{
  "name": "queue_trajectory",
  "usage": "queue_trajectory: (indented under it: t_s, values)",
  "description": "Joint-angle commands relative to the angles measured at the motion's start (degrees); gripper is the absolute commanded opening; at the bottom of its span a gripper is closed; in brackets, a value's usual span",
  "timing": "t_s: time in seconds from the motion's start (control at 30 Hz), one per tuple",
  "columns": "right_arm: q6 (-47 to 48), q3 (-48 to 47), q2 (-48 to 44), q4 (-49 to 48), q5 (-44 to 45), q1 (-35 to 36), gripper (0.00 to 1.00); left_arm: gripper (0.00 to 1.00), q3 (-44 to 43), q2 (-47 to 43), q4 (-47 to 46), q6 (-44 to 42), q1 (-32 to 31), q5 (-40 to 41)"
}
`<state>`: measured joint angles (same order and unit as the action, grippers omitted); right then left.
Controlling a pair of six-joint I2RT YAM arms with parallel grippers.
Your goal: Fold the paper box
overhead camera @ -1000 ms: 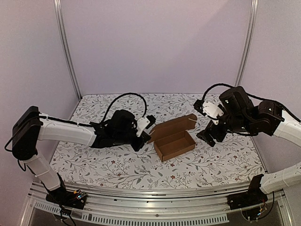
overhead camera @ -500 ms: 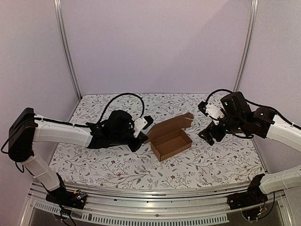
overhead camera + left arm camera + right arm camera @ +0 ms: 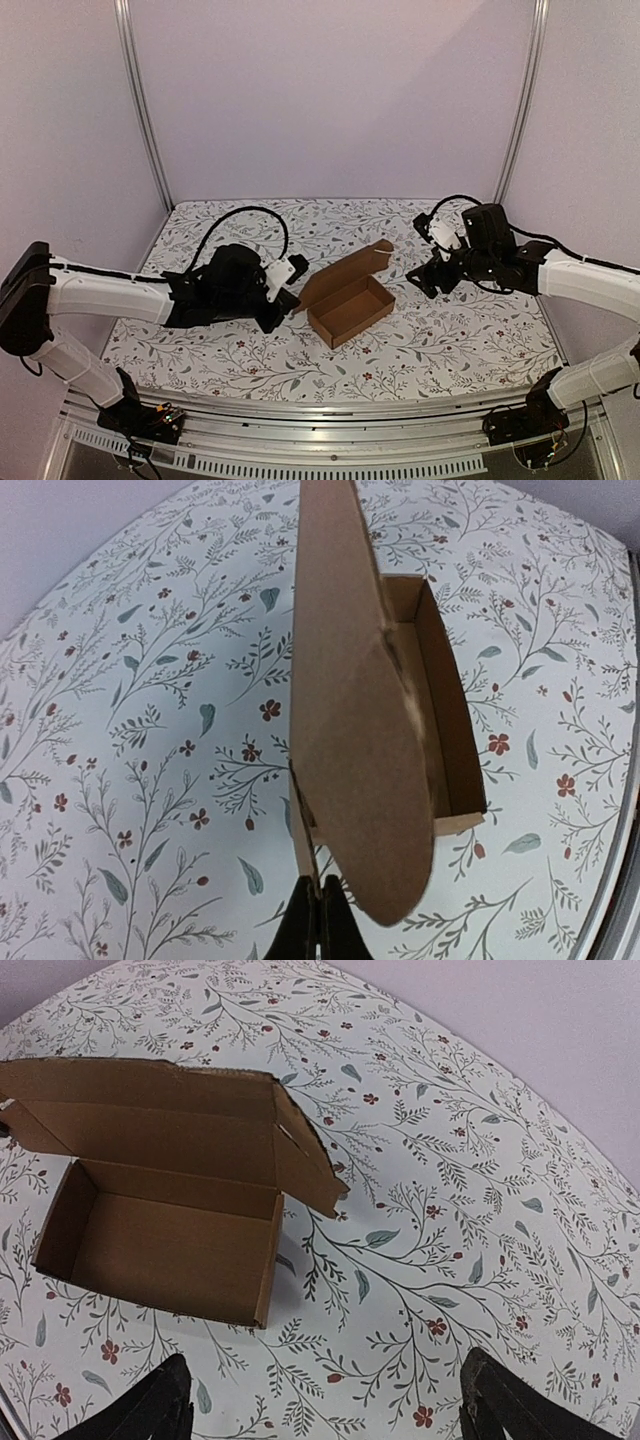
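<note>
The paper box (image 3: 347,305) is a small brown carton lying open in the middle of the table, its lid (image 3: 345,268) standing up along the far side. My left gripper (image 3: 289,299) is at the box's left end, shut on a thin cardboard flap there. In the left wrist view the gripper (image 3: 318,922) pinches that flap's edge, and the box (image 3: 360,710) stretches away behind a rounded side flap. My right gripper (image 3: 424,279) hovers open to the right of the box, touching nothing. In the right wrist view it (image 3: 322,1412) is spread wide, with the box (image 3: 170,1225) to its upper left.
A floral cloth (image 3: 470,330) covers the table. Metal frame posts (image 3: 143,110) stand at the back corners with walls close behind. An aluminium rail (image 3: 330,415) runs along the near edge by the arm bases.
The left gripper has drawn back to the left and the box has slid with it. The right arm has come left and lower, following the box.
</note>
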<state>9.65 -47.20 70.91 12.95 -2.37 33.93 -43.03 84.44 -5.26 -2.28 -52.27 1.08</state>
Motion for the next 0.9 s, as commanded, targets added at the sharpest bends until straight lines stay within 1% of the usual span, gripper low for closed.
queue_trajectory:
  t_s: [0.0,0.1,0.27,0.47,0.73,0.87]
  values:
    - [1.6,-2.2,4.3,-5.2,-5.6,-2.0,0.90,0.00,3.0,-4.1,-0.6,1.9,-0.6,0.1]
    - [3.1,-3.6,6.9,-5.2,-9.9,-3.0,0.88,0.00,5.1,-6.7,-0.8,2.6,-0.9,-0.2]
    - [7.3,-6.4,10.2,-5.2,-16.0,-3.3,0.80,0.00,8.6,-10.9,-1.1,4.7,-0.9,-0.5]
    - [9.8,-9.0,14.8,-5.2,-23.1,-3.6,0.73,0.00,9.1,-11.3,0.0,5.2,-0.9,-0.4]
    - [11.1,-10.2,19.8,-5.1,-25.7,-3.8,0.68,0.00,8.6,-10.9,0.7,4.6,-0.9,-0.3]
    - [11.4,-10.8,22.0,-5.3,-25.6,-3.9,0.64,0.00,8.4,-10.6,1.0,4.2,-0.9,-0.2]
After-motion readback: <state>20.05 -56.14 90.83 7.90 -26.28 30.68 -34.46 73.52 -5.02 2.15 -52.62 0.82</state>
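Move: The raised lid's right end, with its small tuck flap, is some 8 cm ahead, 9 cm left and 6 cm below the open right hand. The open box tray lies about 3 cm back, 16 cm left and 15 cm below that hand. From the left hand, already pinching the lid's left side flap, the lid's right end is roughly 13 cm ahead and 20 cm right, about level; the tray is 2 cm ahead, 14 cm right, 9 cm lower. The lid's left side flap, still pinched by the shut left fingers, is drawn about 4 cm back and left, then held there. Meanwhile the right hand swings some 7 cm left and a little forward towards the lid's right end, turning roughly 20 degrees counter-clockwise, half closing, and sinking about 4 cm, mostly late on. ##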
